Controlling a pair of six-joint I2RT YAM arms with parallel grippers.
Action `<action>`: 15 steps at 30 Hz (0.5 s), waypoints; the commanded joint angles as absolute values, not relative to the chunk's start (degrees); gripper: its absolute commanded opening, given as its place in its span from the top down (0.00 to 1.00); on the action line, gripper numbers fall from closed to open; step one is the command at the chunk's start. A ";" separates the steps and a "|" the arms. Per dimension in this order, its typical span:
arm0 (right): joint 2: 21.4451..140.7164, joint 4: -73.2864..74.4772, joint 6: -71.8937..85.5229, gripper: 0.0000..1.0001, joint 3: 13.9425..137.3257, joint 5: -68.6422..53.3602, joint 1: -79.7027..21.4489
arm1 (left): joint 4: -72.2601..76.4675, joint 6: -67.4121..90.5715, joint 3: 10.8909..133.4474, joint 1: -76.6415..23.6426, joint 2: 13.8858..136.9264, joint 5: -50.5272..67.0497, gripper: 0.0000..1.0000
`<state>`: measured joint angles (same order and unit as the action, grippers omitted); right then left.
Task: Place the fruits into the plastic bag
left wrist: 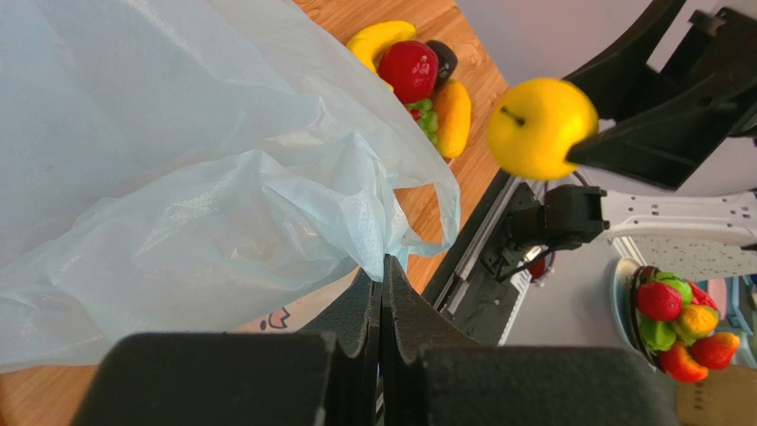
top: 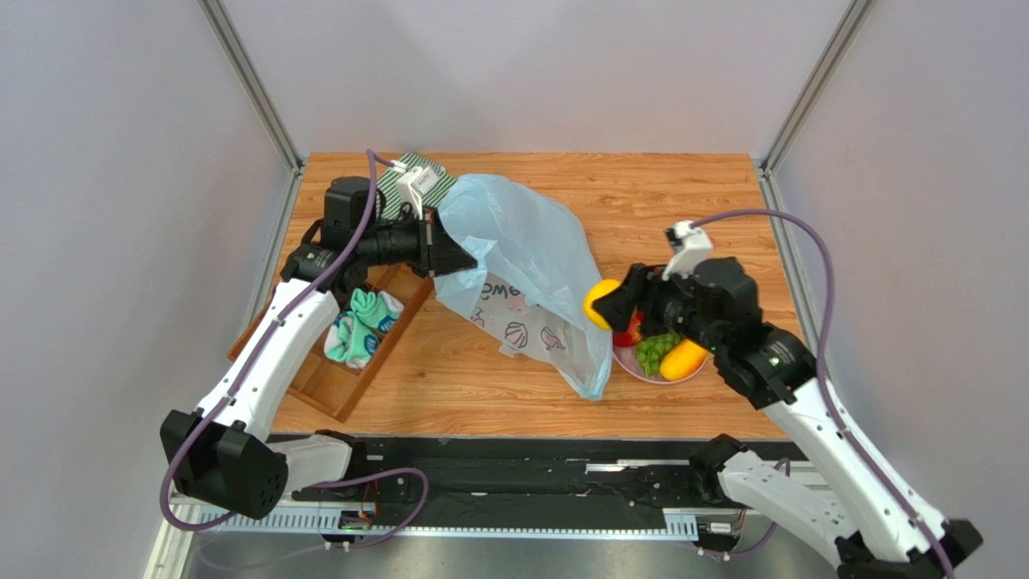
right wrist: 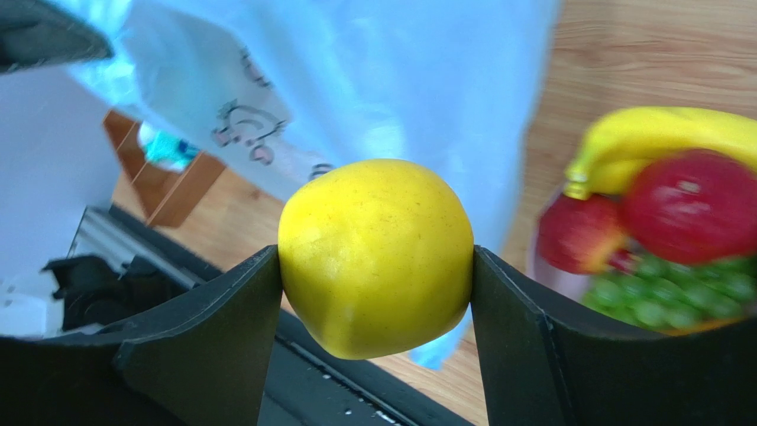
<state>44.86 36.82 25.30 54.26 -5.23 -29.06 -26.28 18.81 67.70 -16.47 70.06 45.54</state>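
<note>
The pale-blue plastic bag [top: 532, 272] with cartoon prints hangs over the table's middle. My left gripper [top: 453, 256] is shut on its upper left edge and holds it up; in the left wrist view the jaws [left wrist: 384, 266] pinch the bag's film [left wrist: 178, 169]. My right gripper [top: 610, 308] is shut on a yellow apple [top: 599, 303], held in the air just right of the bag; the apple shows in the right wrist view [right wrist: 376, 257] and the left wrist view [left wrist: 540, 128]. A banana [right wrist: 662, 142], red apples [right wrist: 693, 204], green grapes [top: 656, 351] and a mango [top: 684, 360] lie on the pink plate [top: 637, 367].
A wooden tray [top: 350, 362] with rolled teal-white socks [top: 362, 326] sits at the left. A green striped cloth [top: 417, 175] lies behind the left gripper. Metal frame posts stand at the back corners. A second bowl of fruits [left wrist: 680, 319] is off the table.
</note>
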 commanded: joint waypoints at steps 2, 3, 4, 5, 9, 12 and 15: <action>56.65 25.59 29.27 0.69 59.05 -0.63 -44.98 | -20.49 23.20 66.97 -15.91 68.91 51.59 1.00; 58.52 23.66 29.53 0.69 59.85 -0.09 -46.91 | -19.17 24.60 66.28 -15.82 68.56 51.59 1.00; 60.36 22.95 29.71 0.69 61.59 -0.09 -49.89 | -18.64 25.31 65.92 -15.82 67.86 51.59 1.00; 62.56 22.16 29.88 0.69 62.31 1.83 -50.97 | -18.02 25.92 65.57 -15.82 67.42 51.68 1.00; 71.69 18.29 32.34 0.69 64.42 5.26 -53.70 | -15.48 29.87 63.02 -15.82 63.21 51.59 1.00; 74.96 17.41 31.56 0.68 65.48 14.65 -55.54 | -13.46 33.20 60.30 -15.82 59.43 51.42 1.00; 76.64 15.66 30.50 0.68 66.36 23.53 -56.95 | -10.74 37.87 57.75 -15.82 55.74 52.73 1.00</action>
<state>75.59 21.91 30.59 62.65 9.23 -55.48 -17.39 30.61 59.79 -16.03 61.32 50.13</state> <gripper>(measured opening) 0.731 0.008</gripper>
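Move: My right hand already holds the yellow fruit. The bag's mouth lies about 13 cm to this hand's left, 2 cm ahead and 10 cm below; the fruit plate is left behind some 10 cm to its right, 2 cm ahead and 19 cm down, with the banana 8 cm farther out than the plate's middle. From my left hand, still pinching the raised bag rim, the mouth is about 8 cm right, 4 cm back and 13 cm below. I sweep the yellow fruit with my right hand about 16 cm left, away from the plate to the bag's mouth, sinking some 5 cm, mostly in the later part, with a counter-clockwise turn that partly eases back; the fingers keep their grip. Meanwhile my left hand keeps its pinch on the rim, draws it back about 3.5 cm and up 2, and tips its fingers up slightly. ##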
